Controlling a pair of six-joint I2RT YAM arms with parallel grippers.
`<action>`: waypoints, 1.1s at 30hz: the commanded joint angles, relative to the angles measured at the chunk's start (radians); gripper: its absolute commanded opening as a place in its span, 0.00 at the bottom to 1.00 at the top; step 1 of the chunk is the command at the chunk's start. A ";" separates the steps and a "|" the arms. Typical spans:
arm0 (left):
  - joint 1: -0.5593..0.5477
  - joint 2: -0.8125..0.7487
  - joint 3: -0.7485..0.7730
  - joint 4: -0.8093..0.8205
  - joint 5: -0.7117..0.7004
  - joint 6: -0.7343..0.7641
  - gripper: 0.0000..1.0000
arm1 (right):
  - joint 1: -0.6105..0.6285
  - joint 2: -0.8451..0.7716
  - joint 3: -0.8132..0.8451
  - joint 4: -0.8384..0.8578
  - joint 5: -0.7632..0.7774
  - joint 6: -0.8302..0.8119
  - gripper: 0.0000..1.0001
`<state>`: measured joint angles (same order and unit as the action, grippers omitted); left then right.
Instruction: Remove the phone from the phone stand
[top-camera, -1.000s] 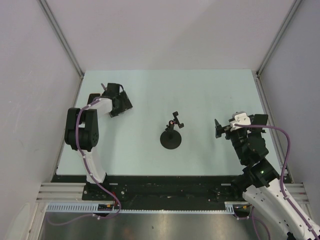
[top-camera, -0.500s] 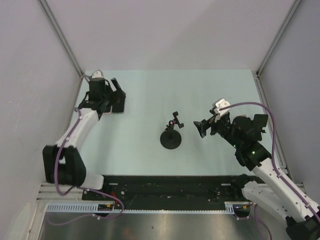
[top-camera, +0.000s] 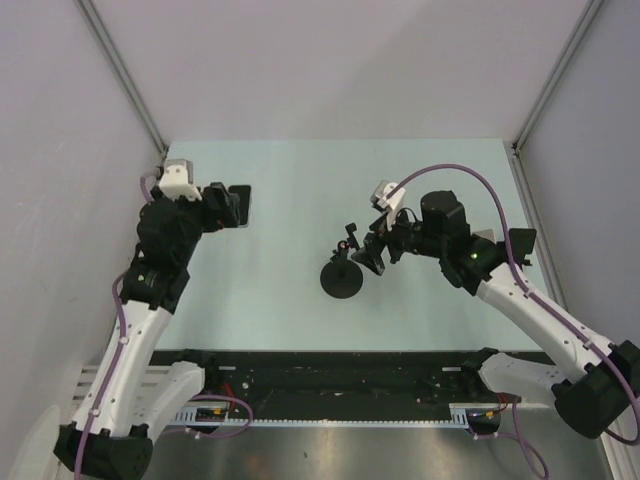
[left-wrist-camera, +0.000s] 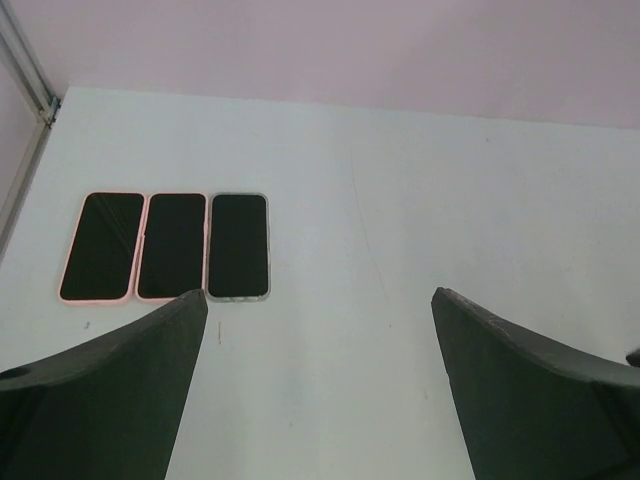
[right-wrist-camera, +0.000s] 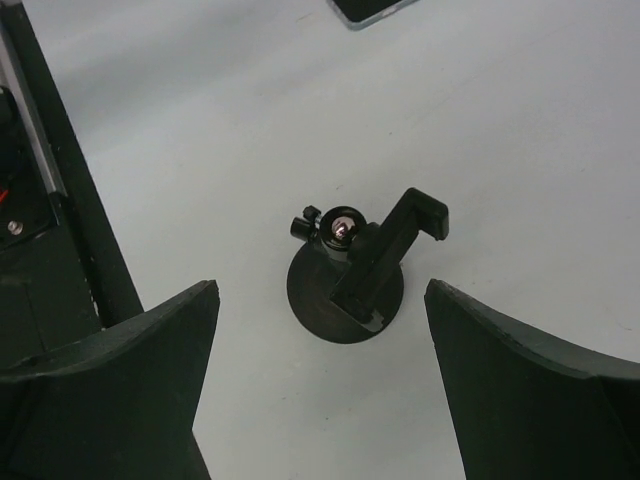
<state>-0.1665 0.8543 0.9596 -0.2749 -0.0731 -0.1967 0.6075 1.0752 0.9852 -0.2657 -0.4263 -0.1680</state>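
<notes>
The black phone stand (top-camera: 343, 276) stands mid-table on its round base, and its clamp holds nothing (right-wrist-camera: 388, 250). Three phones lie flat side by side at the far left: two in pink cases (left-wrist-camera: 100, 246) (left-wrist-camera: 172, 245) and one in a clear case (left-wrist-camera: 239, 245). My left gripper (left-wrist-camera: 320, 296) is open, raised above and in front of the row, touching none of them. My right gripper (right-wrist-camera: 320, 290) is open and hangs just right of the stand (top-camera: 375, 250), which sits ahead between its fingers without contact.
The black base rail (top-camera: 340, 365) runs along the table's near edge. Grey walls with metal corner posts (top-camera: 125, 75) enclose the table on three sides. A corner of one phone (right-wrist-camera: 370, 8) shows at the top of the right wrist view.
My left arm has risen and drawn back from the phones, its jaws opening wider. My right arm has swung left from the table's right side up to the stand.
</notes>
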 joint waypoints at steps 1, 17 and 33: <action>-0.059 -0.084 -0.094 -0.015 -0.057 0.117 1.00 | 0.006 0.066 0.085 -0.115 -0.075 -0.094 0.88; -0.119 -0.164 -0.222 0.037 -0.125 0.137 1.00 | 0.005 0.279 0.155 -0.175 -0.066 -0.261 0.72; -0.157 -0.161 -0.232 0.043 -0.097 0.144 1.00 | 0.121 0.287 0.191 -0.276 0.003 -0.205 0.26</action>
<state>-0.3092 0.6994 0.7315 -0.2653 -0.1799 -0.0860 0.6819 1.3842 1.1400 -0.5045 -0.4374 -0.4156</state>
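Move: The phone stand's empty clamp lies about 4 cm left of the right hand, 3 cm ahead and some 8 cm below. The stand's round base is roughly 7 cm left, level fore and aft, 20 cm down. The nearest laid-out phone is about 39 cm left, 26 cm ahead, also 20 cm down. From the left hand the clamp is some 37 cm right, 5 cm back and 13 cm below. Right hand sinks 8 cm, pinches the clamp's near end and edges back-left; left hand sinks about 6 cm. ##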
